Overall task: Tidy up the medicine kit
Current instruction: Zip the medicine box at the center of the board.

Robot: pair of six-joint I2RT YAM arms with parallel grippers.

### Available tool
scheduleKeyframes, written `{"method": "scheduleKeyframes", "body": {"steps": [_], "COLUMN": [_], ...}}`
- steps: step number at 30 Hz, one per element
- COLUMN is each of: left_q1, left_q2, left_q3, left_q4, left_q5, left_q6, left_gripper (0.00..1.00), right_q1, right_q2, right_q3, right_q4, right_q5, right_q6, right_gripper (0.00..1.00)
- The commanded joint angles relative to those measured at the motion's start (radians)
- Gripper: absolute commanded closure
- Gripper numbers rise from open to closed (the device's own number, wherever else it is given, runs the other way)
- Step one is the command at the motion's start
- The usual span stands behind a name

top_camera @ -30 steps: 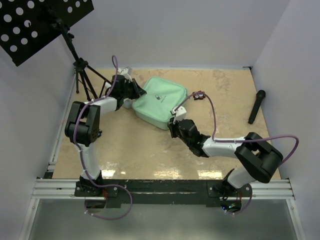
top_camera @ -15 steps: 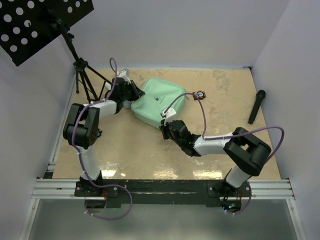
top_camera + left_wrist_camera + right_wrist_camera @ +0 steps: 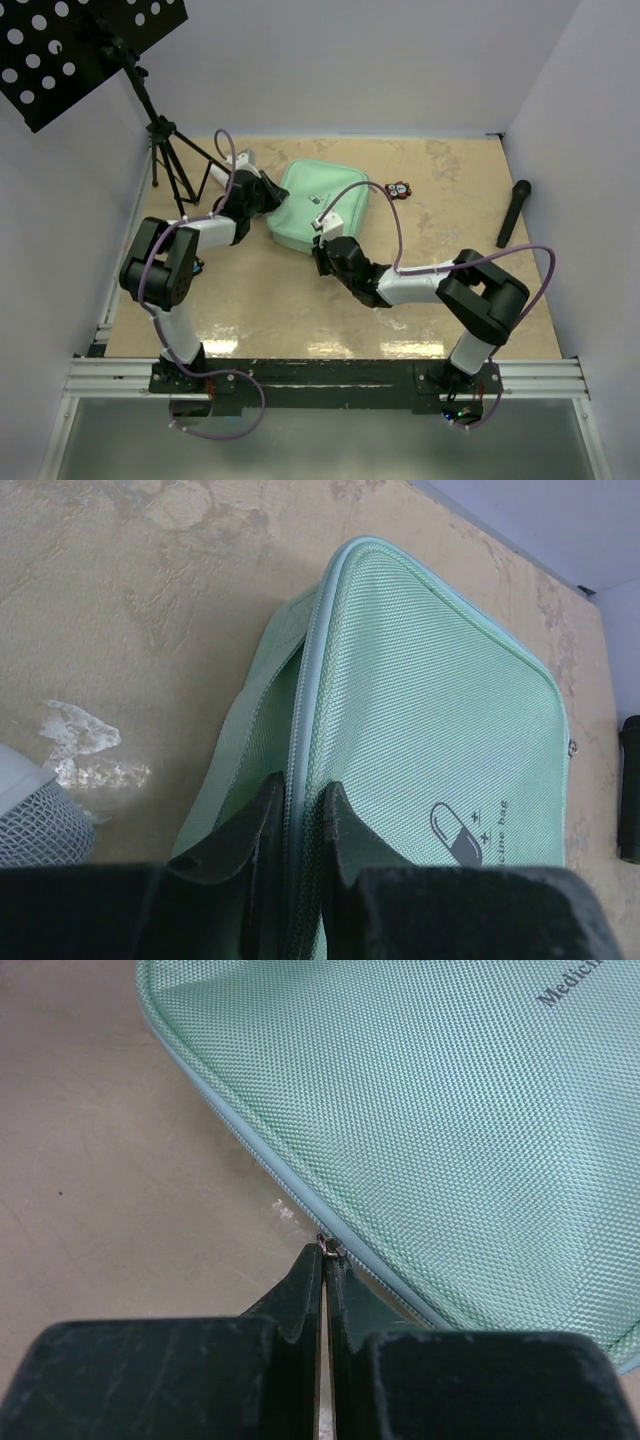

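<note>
The medicine kit (image 3: 322, 203) is a mint-green soft zip case with a pill logo, lying at the back middle of the table. My left gripper (image 3: 270, 196) pinches the kit's left edge; in the left wrist view its jaws (image 3: 300, 788) are shut on the zip seam of the kit (image 3: 430, 710). Toward the near right corner of the case, my right gripper (image 3: 322, 248) is shut on the small metal zipper pull (image 3: 327, 1248), beside the kit's piped edge (image 3: 420, 1110).
A small black-and-red gadget (image 3: 398, 187) lies just right of the kit. A black stick-shaped object (image 3: 513, 212) rests near the right wall. A tripod stand (image 3: 165, 150) holding a perforated black panel fills the back left corner. A white-and-grey cylinder (image 3: 35, 815) lies beside my left gripper.
My right gripper has slid left along the kit's near edge, still pinching the zipper pull. The kit has turned and shifted a little to the left. My left gripper kept its hold.
</note>
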Motion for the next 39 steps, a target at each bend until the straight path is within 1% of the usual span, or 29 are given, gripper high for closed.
{"method": "scheduleKeyframes", "body": {"steps": [1,6,14,19,21,22,25,27,30,33,39], "left_q1": [-0.075,-0.125,-0.23,-0.245,-0.241,-0.235,-0.192,-0.161,-0.117,-0.077,0.0], "left_q2": [-0.054,-0.084,-0.073,-0.068,-0.08,-0.085,-0.1,-0.108,-0.13,-0.15,-0.105], "left_q3": [-0.047,-0.082,-0.082,-0.069,-0.059,-0.053,-0.033,-0.023,-0.016,-0.004,0.033], "left_q4": [0.083,0.112,0.143,0.14,0.114,0.096,0.062,0.037,0.016,-0.006,-0.024], "left_q5": [-0.052,-0.04,-0.035,-0.043,-0.063,-0.067,-0.055,-0.043,-0.023,-0.005,0.093], "left_q6": [-0.123,-0.16,-0.188,-0.18,-0.157,-0.146,-0.119,-0.111,-0.09,-0.061,-0.063], "left_gripper": [1.0,1.0,1.0,1.0,1.0,0.98,0.72,0.59,0.45,0.39,0.33], "right_q1": [0.039,0.021,0.021,0.022,0.022,0.021,0.021,0.021,0.021,0.018,-0.021], "right_q2": [-0.041,-0.082,-0.086,-0.089,-0.111,-0.124,-0.161,-0.182,-0.207,-0.245,-0.317], "right_q3": [0.034,-0.013,-0.024,-0.023,-0.038,-0.046,-0.066,-0.082,-0.098,-0.118,-0.147], "right_q4": [0.029,0.017,0.032,0.028,0.022,0.02,0.005,-0.001,-0.015,-0.037,-0.063], "right_q5": [0.001,0.026,-0.022,-0.023,-0.025,-0.019,-0.015,-0.019,-0.017,-0.003,-0.04], "right_q6": [0.026,0.028,0.039,0.04,0.036,0.031,0.028,0.028,0.025,0.019,0.085], "right_gripper": [1.0,1.0,1.0,1.0,1.0,1.0,1.0,1.0,1.0,1.0,1.0]}}
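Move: The left fingers pinch the left rim of the medicine box, whose middle lies about 7 cm to the right and 3 cm back of them; a white cylinder lies some 6 cm left and 3 cm back, lower down. The zipper pull is already between the right fingertips at the box's near edge, the box's middle about 10 cm ahead and 1 cm right of them. The red-and-black toy is roughly 14 cm ahead and 18 cm right, on the table. Rightward and back together, both hands carry the box along, the left still pinching the rim and the right keeping the zipper pull. After about 4 cm the left fingers open wide, let go of the rim and rise some 4 cm, easing forward and left at the end; the right, still shut, draws farther back and a little up and right. ##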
